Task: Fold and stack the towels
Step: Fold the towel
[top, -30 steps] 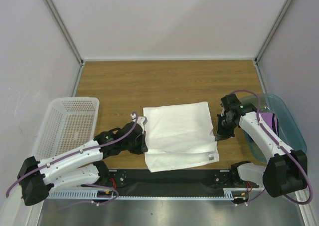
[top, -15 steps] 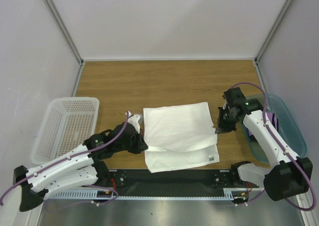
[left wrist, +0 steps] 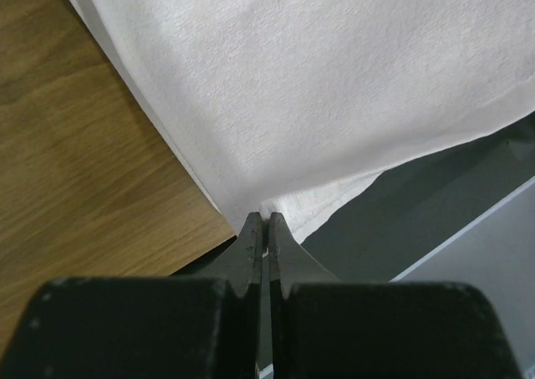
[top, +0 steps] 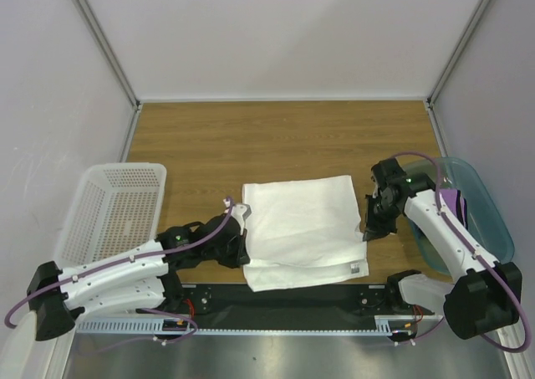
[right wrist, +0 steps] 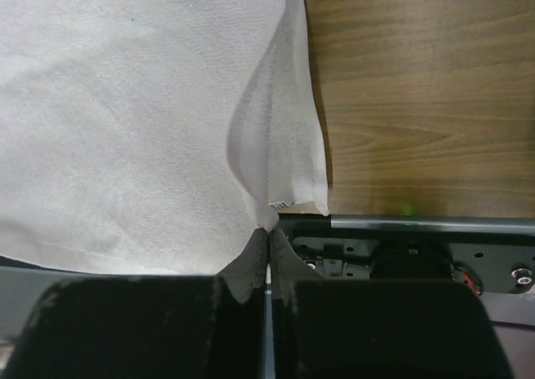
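The large white towel [top: 301, 220] lies folded over itself on the wooden table, its upper layer reaching almost to the near edge of the lower one. My left gripper [top: 245, 249] is at the towel's left near corner, and in the left wrist view it [left wrist: 263, 222] is shut on a pinch of the white cloth [left wrist: 334, 86]. At the right edge, my right gripper [top: 366, 231] is shut too. The right wrist view shows it [right wrist: 267, 231] pinching the towel's [right wrist: 125, 120] rumpled edge beside a small label. A purple patch [top: 451, 202] shows in the bin behind the right arm. No navy towel is in view.
A white perforated basket [top: 117, 207] stands at the left edge of the table. A translucent teal bin [top: 489, 216] sits at the right, partly behind the right arm. A black rail [top: 284, 299] with the arm bases runs along the near edge, just beyond the towel.
Both grippers have moved toward the near edge, keeping hold of the towel. The upper layer now covers more of the lower one.
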`<state>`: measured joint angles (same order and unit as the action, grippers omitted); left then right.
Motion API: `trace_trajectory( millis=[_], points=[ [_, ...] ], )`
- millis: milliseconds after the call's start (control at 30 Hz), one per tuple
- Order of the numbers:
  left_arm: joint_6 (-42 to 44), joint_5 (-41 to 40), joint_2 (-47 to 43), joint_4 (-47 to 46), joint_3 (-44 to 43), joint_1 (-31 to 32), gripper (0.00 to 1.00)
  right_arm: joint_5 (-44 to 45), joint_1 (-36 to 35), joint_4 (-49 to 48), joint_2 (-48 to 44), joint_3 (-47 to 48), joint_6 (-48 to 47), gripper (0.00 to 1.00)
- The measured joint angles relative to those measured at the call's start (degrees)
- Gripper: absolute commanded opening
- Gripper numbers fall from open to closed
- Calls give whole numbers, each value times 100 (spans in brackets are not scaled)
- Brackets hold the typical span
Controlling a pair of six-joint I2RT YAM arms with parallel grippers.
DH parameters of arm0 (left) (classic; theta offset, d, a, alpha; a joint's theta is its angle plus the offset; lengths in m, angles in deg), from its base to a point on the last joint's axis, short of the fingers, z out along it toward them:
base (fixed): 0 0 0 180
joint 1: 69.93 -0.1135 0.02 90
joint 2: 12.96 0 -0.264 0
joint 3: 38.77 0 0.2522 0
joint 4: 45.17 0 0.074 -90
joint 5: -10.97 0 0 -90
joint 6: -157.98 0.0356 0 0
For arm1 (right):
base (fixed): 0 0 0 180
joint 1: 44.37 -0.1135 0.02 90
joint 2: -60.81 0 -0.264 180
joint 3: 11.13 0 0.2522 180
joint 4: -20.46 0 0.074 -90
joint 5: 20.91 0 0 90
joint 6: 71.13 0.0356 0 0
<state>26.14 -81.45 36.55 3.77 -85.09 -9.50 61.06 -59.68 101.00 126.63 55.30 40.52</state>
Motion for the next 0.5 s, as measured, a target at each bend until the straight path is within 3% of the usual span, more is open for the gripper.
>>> trace_trajectory(
  millis=[167, 267, 300, 333, 367, 400, 500],
  points=[
    [-39, 17, 59, -2, 48, 85, 0, 20, -227, 140, 50, -26, 101, 0],
    [-72, 70, 63, -28, 116, 131, 6, 31, -289, 264, 63, -26, 144, 14],
    [-72, 94, 72, -31, 131, 144, 17, 44, -319, 304, 79, -26, 166, 22],
    [-59, 111, 90, -26, 138, 157, 25, 63, -341, 345, 94, -26, 197, 42],
    [-70, 116, 116, -24, 138, 170, 32, 72, -369, 391, 109, -26, 240, 51],
    [-72, 118, 136, -13, 136, 175, 46, 92, -387, 433, 116, -26, 236, 55],
    [-85, 26, 177, 210, 42, 188, 72, 129, -426, 588, 120, 50, 219, 64]
  ],
)
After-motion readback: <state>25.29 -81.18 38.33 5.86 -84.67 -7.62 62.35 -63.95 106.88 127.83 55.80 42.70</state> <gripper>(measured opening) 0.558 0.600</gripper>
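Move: Holding the upper layer's near left corner, the left hand has the place for it, the lower layer's near left corner, about 7 cm back, 1 cm right and 4 cm below; the empty white basket is some 33 cm left and 11 cm forward. The right hand has the lower layer's near right corner about 9 cm back, straight in line and 5 cm below, and the green tub's middle roughly 24 cm right and 5 cm forward. Drawing the held edge back over the lower layer towards the base, the right hand goes about 2.5 cm, nearly level, its fingertips tipping slightly back; the left eases about 1.5 cm back and as much down. Late in this pull both grippers open past halfway and let go of the towel's corners. ##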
